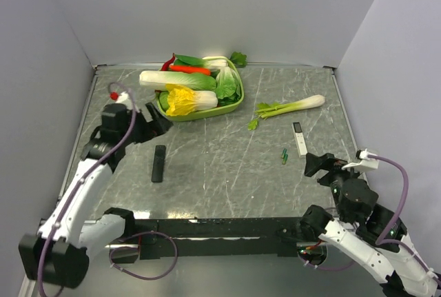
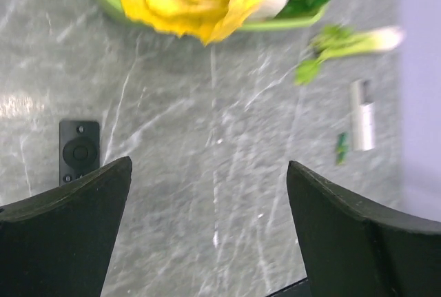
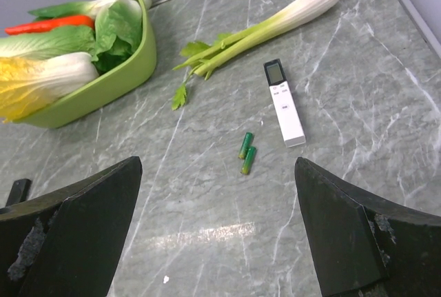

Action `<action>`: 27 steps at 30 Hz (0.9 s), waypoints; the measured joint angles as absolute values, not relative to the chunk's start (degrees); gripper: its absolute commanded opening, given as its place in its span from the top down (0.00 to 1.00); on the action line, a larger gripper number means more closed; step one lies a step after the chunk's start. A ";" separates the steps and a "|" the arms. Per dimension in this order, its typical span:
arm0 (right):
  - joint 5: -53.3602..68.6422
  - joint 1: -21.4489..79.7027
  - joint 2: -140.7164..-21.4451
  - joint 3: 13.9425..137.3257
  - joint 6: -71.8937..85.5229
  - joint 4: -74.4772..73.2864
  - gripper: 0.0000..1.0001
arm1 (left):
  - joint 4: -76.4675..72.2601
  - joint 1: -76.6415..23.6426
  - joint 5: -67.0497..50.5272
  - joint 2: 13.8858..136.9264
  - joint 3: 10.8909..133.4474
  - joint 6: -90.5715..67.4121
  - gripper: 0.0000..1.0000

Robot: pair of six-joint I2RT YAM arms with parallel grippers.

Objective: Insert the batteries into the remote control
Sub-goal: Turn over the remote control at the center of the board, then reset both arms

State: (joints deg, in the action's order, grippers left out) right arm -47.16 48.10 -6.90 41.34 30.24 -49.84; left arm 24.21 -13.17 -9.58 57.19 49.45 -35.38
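Note:
The remote control (image 1: 159,163) is a slim black bar lying flat on the grey marble table at centre left, its button side up in the left wrist view (image 2: 80,151). Two small green batteries (image 1: 284,156) lie side by side at centre right (image 3: 246,152). My left gripper (image 1: 160,119) hovers above and behind the remote, open and empty (image 2: 208,162). My right gripper (image 1: 318,163) hangs to the right of the batteries, open with nothing between its fingers (image 3: 218,160).
A slim white device (image 1: 299,138) with a dark top end lies just right of the batteries. A celery stalk (image 1: 289,107) lies behind it. A green basket (image 1: 200,114) with cabbage, greens and a carrot stands at the back centre. Walls enclose the table.

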 measured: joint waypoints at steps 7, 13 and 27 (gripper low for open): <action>-47.99 48.10 -3.46 41.36 29.89 -50.22 0.00 | 20.69 0.51 -19.88 43.77 44.51 -35.90 0.03; -48.23 48.10 -4.19 41.45 27.99 -49.65 0.00 | 22.00 2.28 -20.62 35.18 42.81 -35.55 0.03; -36.27 48.10 -27.68 49.84 20.03 -42.19 0.00 | 23.94 -2.39 -3.42 19.77 37.80 -27.79 0.03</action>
State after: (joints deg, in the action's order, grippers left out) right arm -36.27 48.10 -27.68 49.84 20.03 -42.19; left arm 23.94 -2.39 -3.42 19.77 37.80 -27.79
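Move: The remote control lies flat and untouched, about 5 cm back, 5 cm left and 19 cm below the left hand. From that hand, the yellow cabbage is some 12 cm ahead, 4 cm right and 12 cm down; the green basket's middle is 15 cm ahead, 8 cm right and 15 cm down. From the right hand, the remote is roughly 43 cm left, 9 cm ahead and 23 cm below, and the green batteries 11 cm ahead, 3 cm left at that same depth. Heading clear of the remote and the basket towards its own rest side, the empty left hand goes about 8 cm left, 7 cm back and 7 cm up, tipping its fingers up nearly 30 degrees and staying open. The open right hand, after a slight drift back and right, swings leftward and somewhat forward, about 7 cm in all, rising a little high above the batteries' side of the table and turning counter-clockwise. ##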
